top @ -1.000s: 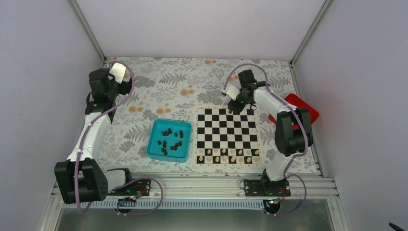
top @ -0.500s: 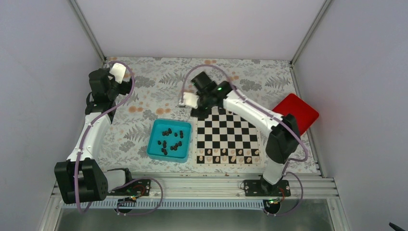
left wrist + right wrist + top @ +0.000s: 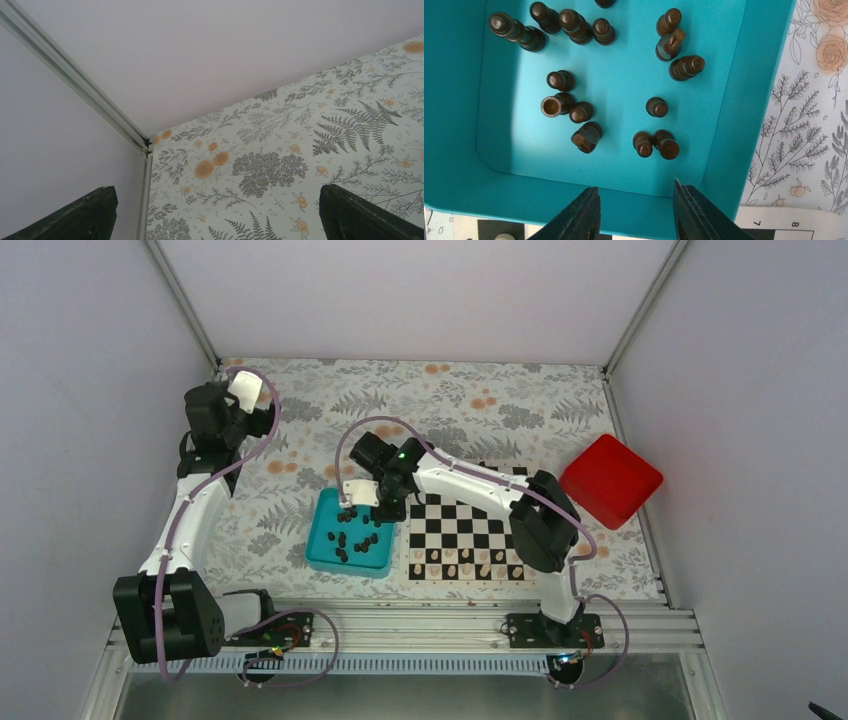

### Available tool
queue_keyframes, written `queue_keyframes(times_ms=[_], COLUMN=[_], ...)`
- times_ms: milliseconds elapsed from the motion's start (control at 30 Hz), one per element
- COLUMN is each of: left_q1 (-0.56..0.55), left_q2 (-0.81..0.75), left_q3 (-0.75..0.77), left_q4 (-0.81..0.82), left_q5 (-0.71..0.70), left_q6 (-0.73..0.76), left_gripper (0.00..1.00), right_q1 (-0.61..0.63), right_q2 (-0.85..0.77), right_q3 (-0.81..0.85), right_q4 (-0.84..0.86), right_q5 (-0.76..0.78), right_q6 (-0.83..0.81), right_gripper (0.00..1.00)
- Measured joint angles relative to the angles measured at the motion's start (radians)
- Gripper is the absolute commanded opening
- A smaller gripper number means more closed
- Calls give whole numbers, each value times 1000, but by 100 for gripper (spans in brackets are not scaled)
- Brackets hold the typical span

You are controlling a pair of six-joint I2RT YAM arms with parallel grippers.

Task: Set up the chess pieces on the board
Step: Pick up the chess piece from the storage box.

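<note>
Several dark chess pieces (image 3: 581, 111) lie scattered, mostly standing upright, in a teal tray (image 3: 322, 553) to the left of the board (image 3: 470, 525). My right gripper (image 3: 385, 502) hangs over the tray's board-side wall. In the right wrist view the right gripper (image 3: 636, 200) is open with nothing between its fingers, and the nearest pair of pieces (image 3: 655, 144) lies just ahead of the tips. My left gripper (image 3: 212, 418) is far off at the back left. The left gripper (image 3: 216, 200) is open and empty over the patterned tabletop.
Pale chess pieces (image 3: 470, 562) fill the board's two near rows. A red box (image 3: 611, 480) sits right of the board. The right arm stretches across the board's far left part. The enclosure's walls meet in a corner post (image 3: 75, 80) close to the left gripper.
My right arm has swung left from the board's far edge to over the teal tray, and its jaws have narrowed a little. The left arm has stayed still.
</note>
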Motion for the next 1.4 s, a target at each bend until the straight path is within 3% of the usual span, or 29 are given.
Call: queue_keyframes(times_ms=[1033, 1400], left_q1=[0, 0], left_q2=[0, 0], left_q3=[-19, -19], left_q4=[4, 4], left_q5=[-5, -5], left_q6=[14, 15], left_gripper=[100, 100], right_q1=[75, 75], right_q2=[116, 134], right_q3=[-2, -5], right_q4=[8, 27], right_q5=[9, 16], right_q6=[-26, -35], right_gripper=[32, 5])
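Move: The dark chess piece to grip, apparently a knight, stands in the storage box about 3 cm back, 1 cm left and 7 cm below the right gripper. At that same depth, a small pawn stands some 4 cm back and 3 cm left, and a close pair of pieces about 2 cm ahead and sideways level. From the left gripper the knight lies roughly 20 cm back, 31 cm right and 25 cm below. Draw the right gripper back about 3 cm and slightly left over the box while it starts to sink, then go almost straight down, some 6 cm in all, to the knight's head. Keep the fingers partly open and pointing down until you are nearly at depth, then close them and pinch the head between the tips. ##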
